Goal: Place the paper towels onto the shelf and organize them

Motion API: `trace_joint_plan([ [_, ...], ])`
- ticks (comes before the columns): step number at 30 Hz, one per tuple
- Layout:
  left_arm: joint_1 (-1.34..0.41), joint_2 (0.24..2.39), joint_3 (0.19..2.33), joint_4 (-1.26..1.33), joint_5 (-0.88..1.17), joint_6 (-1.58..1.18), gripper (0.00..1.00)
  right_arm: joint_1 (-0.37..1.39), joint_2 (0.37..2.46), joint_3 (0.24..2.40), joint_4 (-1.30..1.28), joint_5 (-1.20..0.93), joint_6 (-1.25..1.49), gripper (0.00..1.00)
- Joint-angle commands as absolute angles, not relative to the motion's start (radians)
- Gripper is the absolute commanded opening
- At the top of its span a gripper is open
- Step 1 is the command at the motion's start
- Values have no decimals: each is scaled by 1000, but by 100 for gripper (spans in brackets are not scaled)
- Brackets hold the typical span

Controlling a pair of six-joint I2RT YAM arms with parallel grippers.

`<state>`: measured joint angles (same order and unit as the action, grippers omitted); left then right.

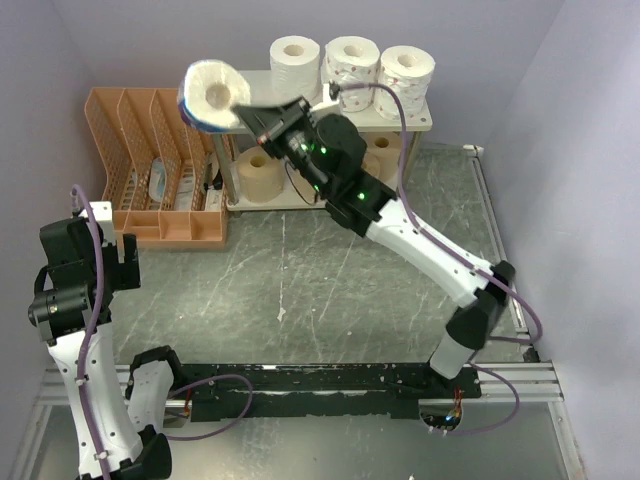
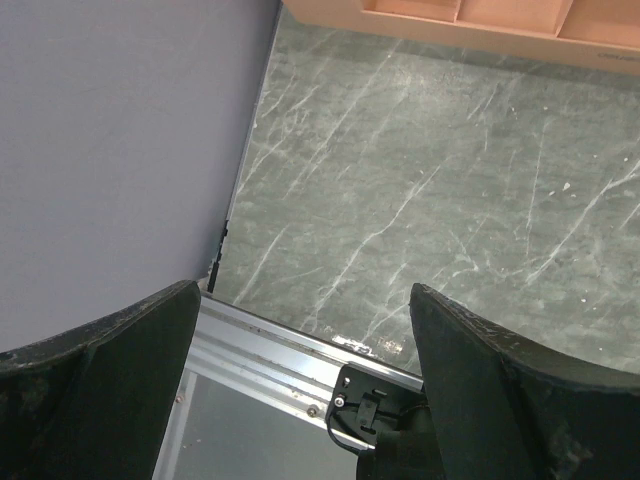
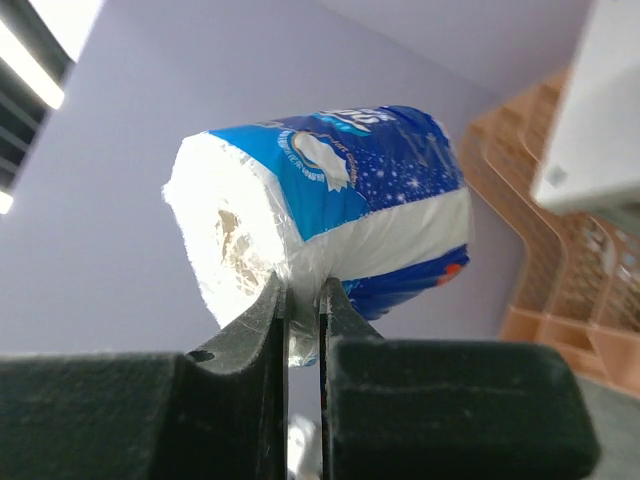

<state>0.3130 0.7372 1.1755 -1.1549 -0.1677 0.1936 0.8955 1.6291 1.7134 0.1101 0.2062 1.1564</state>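
My right gripper [image 1: 250,110] [image 3: 305,290] is shut on the plastic wrap of a blue-and-white paper towel roll [image 1: 213,95] [image 3: 330,200]. It holds the roll in the air just left of the shelf's top board [image 1: 420,122], above the organizer. Three white rolls [image 1: 352,60] stand in a row on that top board. On the lower board [image 1: 290,203] sits a tan roll [image 1: 260,175]; the arm hides most of that tier. My left gripper [image 1: 105,255] [image 2: 300,310] is open and empty, high above the table's left side.
An orange slotted file organizer [image 1: 150,150] [image 2: 460,20] stands left of the shelf against the back wall. An aluminium rail [image 1: 350,380] [image 2: 270,350] runs along the near edge. Walls close in on the left, back and right.
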Motion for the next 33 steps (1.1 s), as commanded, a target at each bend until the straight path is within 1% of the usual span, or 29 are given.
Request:
trace_joint_plan([
  [1, 317, 721, 1217, -1158, -155, 176, 98, 888, 1773, 2034, -2, 334, 1183, 0],
  [5, 317, 718, 1231, -1170, -153, 178, 98, 855, 1951, 2376, -266, 406, 1213, 0],
  [7, 317, 718, 1236, -1171, -151, 177, 98, 846, 2000, 2456, -313, 428, 1218, 0],
  [10, 317, 719, 1243, -1175, -151, 176, 98, 836, 2011, 2453, -335, 485, 1235, 0],
  [18, 316, 721, 1265, -1177, -151, 176, 98, 810, 2000, 2372, -330, 479, 1251, 0],
  [21, 317, 719, 1268, -1176, -155, 175, 98, 798, 2009, 2378, -335, 485, 1242, 9],
  [25, 317, 719, 1276, -1178, -153, 175, 98, 777, 2014, 2384, -334, 458, 1254, 15],
  [27, 316, 720, 1283, -1181, -152, 175, 98, 772, 2048, 2393, -335, 441, 1260, 19],
  [29, 317, 723, 1291, -1183, -152, 176, 98, 768, 2052, 2396, -339, 436, 1267, 25],
  [30, 317, 726, 1298, -1184, -154, 178, 98, 766, 2051, 2387, -330, 435, 1263, 30],
  [33, 316, 730, 1308, -1187, -155, 178, 98, 760, 2056, 2387, -316, 415, 1261, 31],
])
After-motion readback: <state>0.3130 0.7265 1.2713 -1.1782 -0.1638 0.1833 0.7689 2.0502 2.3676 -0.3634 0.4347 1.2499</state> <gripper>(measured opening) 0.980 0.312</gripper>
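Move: The right hand still holds the blue-wrapped paper towel up high; its spot on the top shelf's left end lies about 17 cm ahead, 1 cm left and, at roll-middle height, 10 cm lower. The plain white roll stands some 11 cm right of that spot and 3 cm farther out, the spotted roll a further 12 cm right, level with the white one. From the left hand the spot is roughly 34 cm ahead, 27 cm right and 13 cm higher. The right hand arcs about 13 cm forward onto the top shelf, up then down, turning 20 degrees clockwise, fingers opening. ##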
